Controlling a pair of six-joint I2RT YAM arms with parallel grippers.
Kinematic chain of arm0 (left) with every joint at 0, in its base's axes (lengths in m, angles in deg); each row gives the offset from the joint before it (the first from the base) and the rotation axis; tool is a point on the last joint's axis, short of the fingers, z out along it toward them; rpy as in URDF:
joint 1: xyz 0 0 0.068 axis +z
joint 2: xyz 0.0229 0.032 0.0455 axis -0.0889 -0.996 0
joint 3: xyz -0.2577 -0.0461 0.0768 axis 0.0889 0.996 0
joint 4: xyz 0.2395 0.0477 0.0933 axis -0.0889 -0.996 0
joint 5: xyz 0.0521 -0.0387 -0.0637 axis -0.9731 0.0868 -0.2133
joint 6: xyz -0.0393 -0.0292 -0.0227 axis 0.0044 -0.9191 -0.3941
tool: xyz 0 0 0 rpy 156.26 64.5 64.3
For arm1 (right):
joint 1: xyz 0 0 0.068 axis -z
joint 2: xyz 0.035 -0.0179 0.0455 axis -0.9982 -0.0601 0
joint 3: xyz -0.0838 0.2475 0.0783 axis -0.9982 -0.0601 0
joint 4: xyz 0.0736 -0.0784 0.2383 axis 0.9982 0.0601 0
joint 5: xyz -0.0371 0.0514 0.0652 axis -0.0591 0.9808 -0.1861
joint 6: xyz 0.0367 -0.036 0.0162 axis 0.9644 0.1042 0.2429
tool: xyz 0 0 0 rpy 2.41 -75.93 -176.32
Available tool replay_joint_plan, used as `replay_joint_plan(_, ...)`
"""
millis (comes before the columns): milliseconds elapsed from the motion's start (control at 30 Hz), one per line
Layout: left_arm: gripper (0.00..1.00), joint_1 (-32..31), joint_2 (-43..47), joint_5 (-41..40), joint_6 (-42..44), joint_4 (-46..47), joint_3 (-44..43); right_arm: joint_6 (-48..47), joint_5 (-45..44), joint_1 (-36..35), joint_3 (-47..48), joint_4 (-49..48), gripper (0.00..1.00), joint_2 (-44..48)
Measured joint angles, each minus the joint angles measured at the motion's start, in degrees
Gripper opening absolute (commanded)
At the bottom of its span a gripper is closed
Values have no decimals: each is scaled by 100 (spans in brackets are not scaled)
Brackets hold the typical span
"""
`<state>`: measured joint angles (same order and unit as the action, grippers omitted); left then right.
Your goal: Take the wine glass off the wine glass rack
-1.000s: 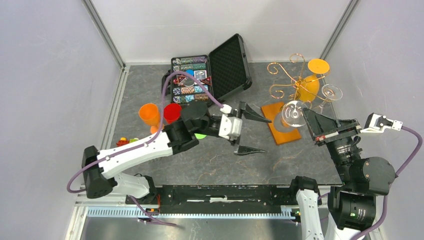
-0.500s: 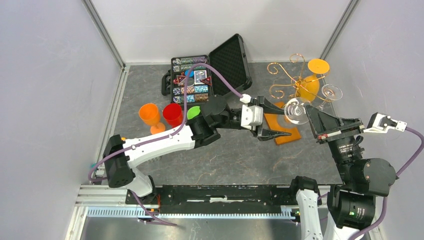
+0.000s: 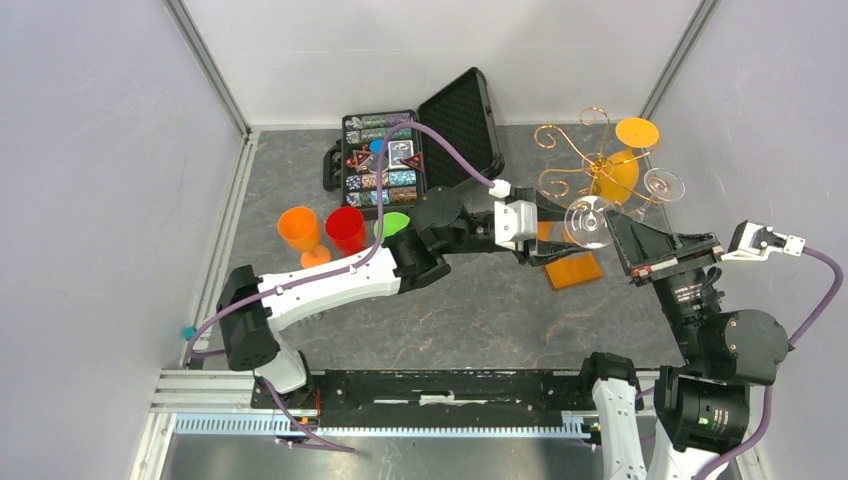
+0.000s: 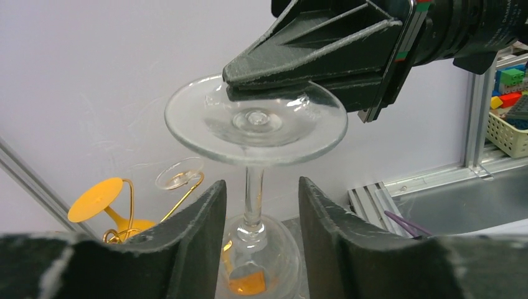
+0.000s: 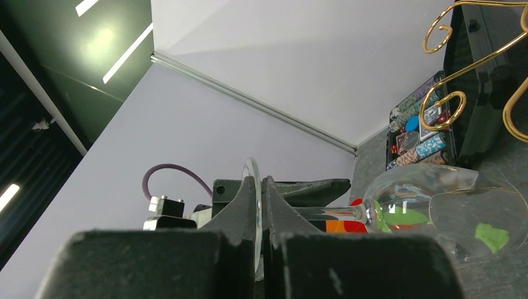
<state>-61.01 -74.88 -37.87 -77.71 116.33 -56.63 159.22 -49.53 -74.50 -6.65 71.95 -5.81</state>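
Observation:
A clear wine glass (image 3: 588, 222) hangs upside down in the air, off the gold wire wine glass rack (image 3: 590, 160) and over its orange-brown base (image 3: 577, 271). My right gripper (image 3: 612, 226) is shut on the glass's round foot (image 5: 256, 205), gripping the disc edge-on. My left gripper (image 4: 261, 182) is open, one finger on each side of the stem (image 4: 252, 193) with a gap on both sides, just above the bowl (image 4: 261, 261). In the right wrist view the bowl (image 5: 436, 212) lies to the right of my fingers.
An orange glass (image 3: 625, 165) and another clear glass (image 3: 662, 185) hang on the rack. An open black case (image 3: 455, 125) stands at the back. Orange (image 3: 298, 228) and red (image 3: 345, 228) cups and a green item (image 3: 392, 224) sit to the left. The side wall runs close on the right.
My left arm has reached right from mid-table to the glass, and its jaws have narrowed around the stem. The right gripper has kept hold of the foot, shifting only slightly.

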Motion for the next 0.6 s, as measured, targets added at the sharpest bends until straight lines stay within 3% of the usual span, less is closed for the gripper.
replay_joint_plan(233, 37, 0, -149, 72, -9, -55, -284, 0, -2, 0, -120, 2, 0, -7)
replay_joint_plan(333, 27, 0, -166, 94, -17, -59, -358, 0, -2, 0, -122, 0, 0, -26)
replay_joint_plan(367, 19, 0, -170, 125, -26, -61, -380, 0, -4, 0, -122, 0, 0, -28)
replay_joint_plan(400, 5, 0, -181, 144, -33, -72, -402, 2, -4, 0, -125, -2, 0, -28)
replay_joint_plan(533, 2, 17, -236, 160, -59, -144, -461, -7, -31, 0, -129, -7, 0, -28)
replay_joint_plan(600, 2, 17, -240, 149, -59, -170, -470, -9, -48, 0, -146, -4, 20, -28)
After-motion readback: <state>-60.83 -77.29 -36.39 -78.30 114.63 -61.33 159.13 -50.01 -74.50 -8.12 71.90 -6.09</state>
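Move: The clear wine glass hangs upside down with the edge of its foot already pinched in the right hand, its middle about 4 cm to that hand's left, level with it in reach and some 8 cm below. From the left hand, its stem is about 2 cm to the right between the open fingers, the glass's middle roughly 3 cm below. On the rack, seen from the left hand, the yellow glass is about 18 cm ahead and 11 cm right; the second clear glass about 9 cm ahead and 16 cm right, both lower. Rising about 1 cm and edging just under 1 cm to the right, the left hand brings its fingers higher along the stem, closer beneath the foot, and closes them from about half open until they pinch the stem. The right hand keeps its shut grip on the foot's edge while easing about 1 cm forward and 1 cm down. ##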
